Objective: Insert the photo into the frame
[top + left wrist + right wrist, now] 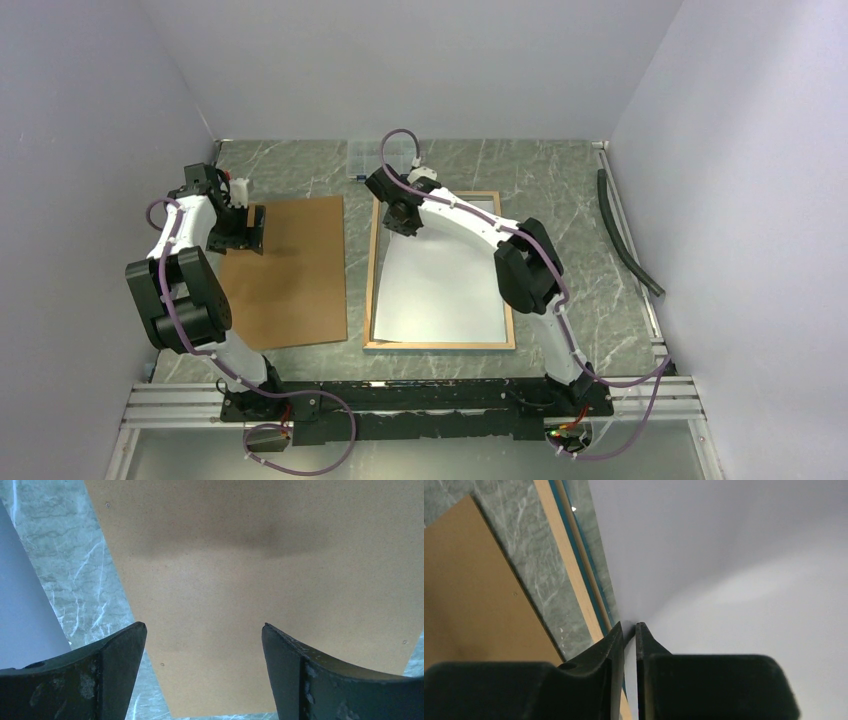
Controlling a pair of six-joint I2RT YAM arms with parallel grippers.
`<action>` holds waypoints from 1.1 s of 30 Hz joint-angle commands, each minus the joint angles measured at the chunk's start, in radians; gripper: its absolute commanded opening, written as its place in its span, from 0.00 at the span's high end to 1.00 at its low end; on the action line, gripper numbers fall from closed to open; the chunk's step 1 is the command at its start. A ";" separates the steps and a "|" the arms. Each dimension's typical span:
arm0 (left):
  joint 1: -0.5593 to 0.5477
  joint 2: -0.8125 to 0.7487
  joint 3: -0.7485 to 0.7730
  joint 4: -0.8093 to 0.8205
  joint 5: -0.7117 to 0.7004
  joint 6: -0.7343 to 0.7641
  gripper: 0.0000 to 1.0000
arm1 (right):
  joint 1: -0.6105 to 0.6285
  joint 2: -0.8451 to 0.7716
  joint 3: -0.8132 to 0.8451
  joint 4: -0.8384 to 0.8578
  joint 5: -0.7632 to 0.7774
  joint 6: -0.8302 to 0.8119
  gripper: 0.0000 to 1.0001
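Note:
The frame (371, 270) lies face down in the middle of the table, its wood-coloured back rim (559, 540) up and a blue edge showing beside it. The photo (440, 285) lies inside the frame with its white back (734, 570) up. My right gripper (403, 222) is at the photo's far left corner. Its jaws (629, 626) stand a narrow gap apart, with white paper showing between them. My left gripper (255, 228) hangs wide open (204, 626) over the brown backing board (295, 270), holding nothing.
The backing board (260, 570) lies flat left of the frame, its edge (469, 590) close to the frame's left rim. A small clear plastic box (385, 158) sits at the back. A black hose (625, 235) runs along the right wall.

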 commanded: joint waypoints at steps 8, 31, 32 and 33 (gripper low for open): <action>-0.003 -0.025 0.016 0.012 0.022 0.005 0.06 | 0.021 -0.043 0.004 0.045 -0.056 -0.098 0.68; 0.091 -0.018 0.145 -0.056 0.065 0.010 0.06 | 0.045 -0.308 -0.225 0.505 -0.220 -0.352 0.00; 0.113 -0.009 0.162 -0.069 0.087 0.013 0.06 | 0.041 -0.323 -0.279 0.555 -0.266 -0.375 0.00; 0.135 0.001 0.178 -0.081 0.103 0.014 0.06 | 0.043 -0.330 -0.307 0.594 -0.298 -0.395 0.00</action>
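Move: At the photo's left edge, toward its far end, the right hand has the middle of the frame about 10 cm back and 12 cm to its right, roughly 1 cm below. The backing board's middle lies some 27 cm left and 10 cm back, and the plastic box about 19 cm ahead and 3 cm left, both about as low. From the left hand, the frame's middle is roughly 48 cm right, 8 cm back and 5 cm below. Easing the photo's left edge toward the frame's left side, the right hand drifts about 1.5 cm left and back, sinking slightly, while its fingers spread and let go. It then lifts away about 10 cm, going farther left and back, fully open, turning some 20 degrees counter-clockwise and tipping up. Late on, the open left hand rises about 3 cm and shifts 2 cm left above the backing board. ##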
